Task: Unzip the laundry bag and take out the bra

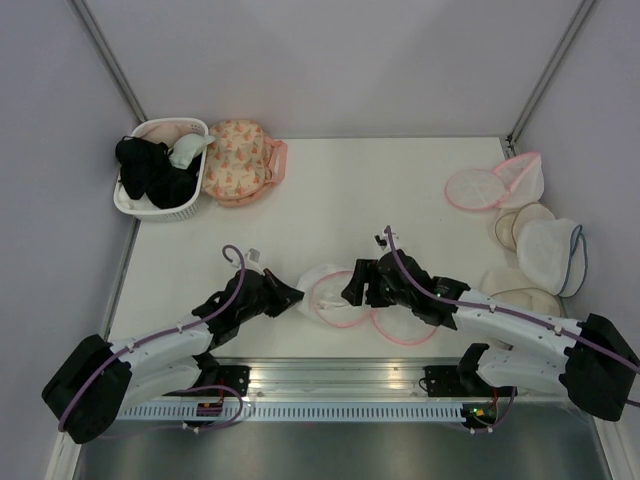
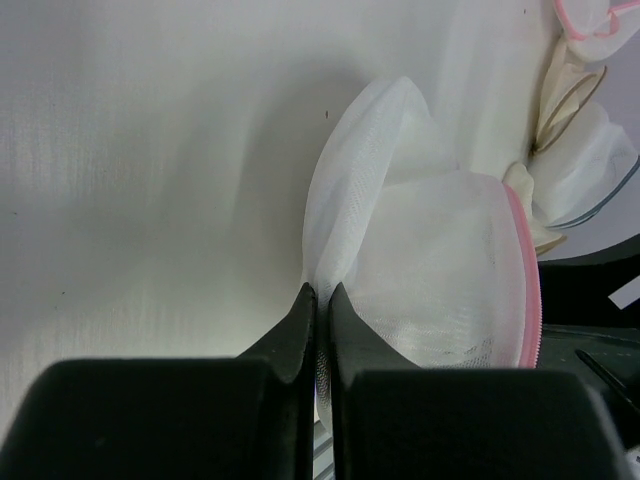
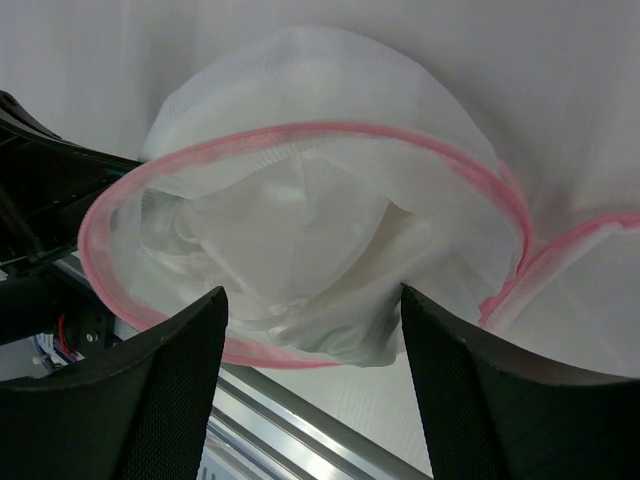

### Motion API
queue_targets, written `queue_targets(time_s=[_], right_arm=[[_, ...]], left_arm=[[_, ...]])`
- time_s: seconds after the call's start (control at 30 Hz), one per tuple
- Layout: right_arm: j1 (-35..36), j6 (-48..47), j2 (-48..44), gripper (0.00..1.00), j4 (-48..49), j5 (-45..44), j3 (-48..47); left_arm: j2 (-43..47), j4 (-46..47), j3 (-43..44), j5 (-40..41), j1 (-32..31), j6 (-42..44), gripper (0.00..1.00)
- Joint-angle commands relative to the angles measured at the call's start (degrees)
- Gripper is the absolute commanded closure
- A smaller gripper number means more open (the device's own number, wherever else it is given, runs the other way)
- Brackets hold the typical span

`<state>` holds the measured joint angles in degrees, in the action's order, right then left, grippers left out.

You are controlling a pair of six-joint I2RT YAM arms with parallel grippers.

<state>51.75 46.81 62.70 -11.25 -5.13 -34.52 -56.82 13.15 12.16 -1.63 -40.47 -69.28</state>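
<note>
The laundry bag (image 1: 330,295) lies near the table's front edge, unzipped, its pink rim (image 3: 300,140) gaping toward the right wrist camera. My left gripper (image 2: 322,292) is shut on a fold of the bag's white mesh (image 2: 430,260) at the bag's left side (image 1: 295,297). The white bra (image 3: 320,260) sits bunched inside the opening, and a limp fold of it hangs out over the rim. My right gripper (image 3: 312,295) is open at the mouth of the bag (image 1: 352,290), one finger on each side of that fold. The right fingertip (image 3: 420,300) touches the fabric.
A white basket (image 1: 128,200) of black garments and a peach floral bag (image 1: 238,160) stand at the back left. More mesh bags (image 1: 495,185) and a white blue-trimmed bag (image 1: 550,255) lie along the right. The metal rail (image 1: 340,375) runs just in front of the bag.
</note>
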Motion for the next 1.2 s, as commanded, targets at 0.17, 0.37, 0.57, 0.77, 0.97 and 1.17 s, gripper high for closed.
queue_targets(time_s=[0.17, 0.37, 0.57, 0.77, 0.97, 1.17], right_arm=[[2.2, 0.2, 7.0, 0.28, -3.2, 4.7, -3.6], [3.0, 0.7, 7.6, 0.95, 0.5, 6.5, -3.1], [3.0, -2.9, 3.5, 0.99, -4.4, 7.0, -7.9], [3.1, -8.2, -7.6, 0.99, -10.6, 10.7, -13.6], [2.8, -9.4, -11.9, 1.00, -11.7, 12.1, -15.2], [2.4, -9.5, -12.2, 1.00, -9.0, 17.8, -15.6]], left_arm=[[1.9, 3.4, -1.2, 0.0, 0.3, -2.4, 0.98], [1.1, 4.7, -1.5, -0.7, 0.3, -3.0, 0.98], [2.1, 2.5, -1.4, 0.2, 0.3, -2.8, 0.98], [3.6, 0.5, -1.9, 2.8, 0.4, -2.3, 0.75], [4.1, -3.2, -0.3, 4.4, 0.5, -1.7, 0.00], [10.5, -8.6, 1.8, 6.8, 0.4, -0.2, 0.00]])
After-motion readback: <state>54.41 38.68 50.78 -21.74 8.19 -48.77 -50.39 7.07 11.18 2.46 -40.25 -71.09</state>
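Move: Just below the open right fingers lies the bra, inside the laundry bag's pink-rimmed mouth, about 5 cm lower, 2 cm back and 2 cm to the left. The bag's pink-edged flap lies some 12 cm to the right of that hand, 8 cm back and 8 cm lower. From the left hand, still pinching the bag's left end, the bra is about 9 cm to the right, 2 cm back and 2 cm lower. Dipping about 3.5 cm and drawing back some 3 cm into the bag's mouth, the right hand shuts its fingers on the bra, then lifts it quickly by about 17 cm, easing slightly farther back and turning counter-clockwise. The left hand stays in place, holding the bag's end during the grasp and early lift, then opens wide and lets go. ##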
